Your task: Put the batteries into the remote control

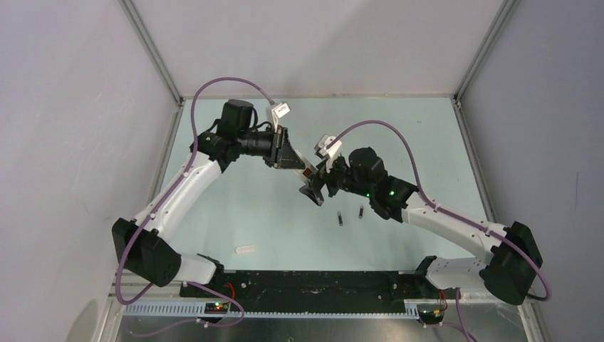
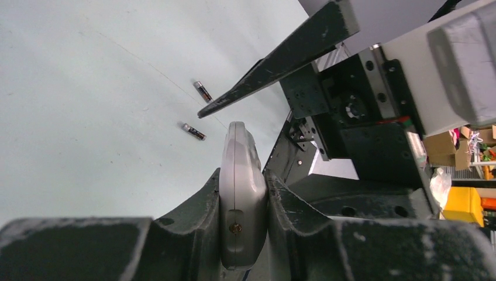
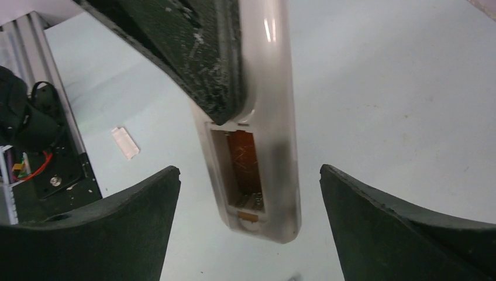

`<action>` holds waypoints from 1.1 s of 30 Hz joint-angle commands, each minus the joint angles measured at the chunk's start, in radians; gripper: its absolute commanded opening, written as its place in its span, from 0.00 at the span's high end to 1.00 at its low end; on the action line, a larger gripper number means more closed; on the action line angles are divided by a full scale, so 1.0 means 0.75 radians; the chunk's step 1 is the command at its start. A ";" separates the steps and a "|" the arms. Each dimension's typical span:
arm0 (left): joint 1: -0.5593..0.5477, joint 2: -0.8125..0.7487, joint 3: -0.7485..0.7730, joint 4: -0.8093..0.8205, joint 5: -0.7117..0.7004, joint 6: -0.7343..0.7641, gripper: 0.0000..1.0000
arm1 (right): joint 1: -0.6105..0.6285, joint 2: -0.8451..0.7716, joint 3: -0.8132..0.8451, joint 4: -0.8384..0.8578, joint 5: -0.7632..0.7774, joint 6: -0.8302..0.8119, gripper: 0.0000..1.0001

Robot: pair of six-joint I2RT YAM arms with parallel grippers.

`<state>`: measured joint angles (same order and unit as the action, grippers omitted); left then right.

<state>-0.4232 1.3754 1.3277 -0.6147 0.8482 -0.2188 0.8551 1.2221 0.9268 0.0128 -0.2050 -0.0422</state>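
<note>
My left gripper (image 2: 243, 177) is shut on the white remote control (image 2: 241, 193), held above the table mid-scene (image 1: 308, 172). In the right wrist view the remote control (image 3: 275, 105) shows its back, and the brownish battery recess (image 3: 243, 161) has nothing in it. My right gripper (image 3: 248, 170) stands open with its jaws wide on either side of the remote's lower end, touching nothing; from above it (image 1: 318, 191) sits just below the left gripper (image 1: 298, 165). Two dark batteries (image 1: 340, 218) (image 1: 361, 211) lie on the table near the right arm, also seen as batteries (image 2: 203, 91) (image 2: 193, 132) in the left wrist view.
A small flat white cover strip (image 1: 244, 250) lies on the table toward the front left, also visible as the cover strip (image 3: 125, 143) in the right wrist view. A black base rail (image 1: 313, 283) runs along the near edge. Grey walls enclose the table.
</note>
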 commanded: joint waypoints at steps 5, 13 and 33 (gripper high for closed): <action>-0.001 -0.048 0.042 0.038 0.052 -0.051 0.96 | 0.017 0.051 0.073 0.084 0.148 -0.055 0.20; 0.000 -0.023 0.070 0.040 0.050 -0.131 0.82 | 0.040 0.070 0.073 0.121 0.167 -0.100 0.54; -0.113 -0.145 -0.022 0.297 -0.611 -0.519 0.48 | -0.035 0.114 0.129 0.267 0.205 0.368 0.63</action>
<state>-0.4812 1.3403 1.3399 -0.4740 0.5159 -0.5663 0.8574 1.3094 0.9615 0.1352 -0.0574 0.1299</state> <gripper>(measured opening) 0.530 0.556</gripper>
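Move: The left hand still holds the remote near its middle, which lies about 1 cm back, right and below its fingertips. From the open right hand, that middle is some 4 cm forward, 2 cm left and 2 cm higher, with the open battery bay nearer. The nearer battery lies about 7 cm back and 8 cm right of the right hand, the other 5 cm back and 15 cm right, both about 23 cm below. The battery cover is 17 cm back and 17 cm left of the left hand, 27 cm below. Forward and down by barely 2 cm, the right hand slips its open fingers astride the remote's battery end and closes them on both side edges, beside the empty bay. Only then does the left hand open and lift off forward and up, roughly 4 cm forward, turning about 20 degrees counter-clockwise, while the right hand takes the remote a little forward and up. ##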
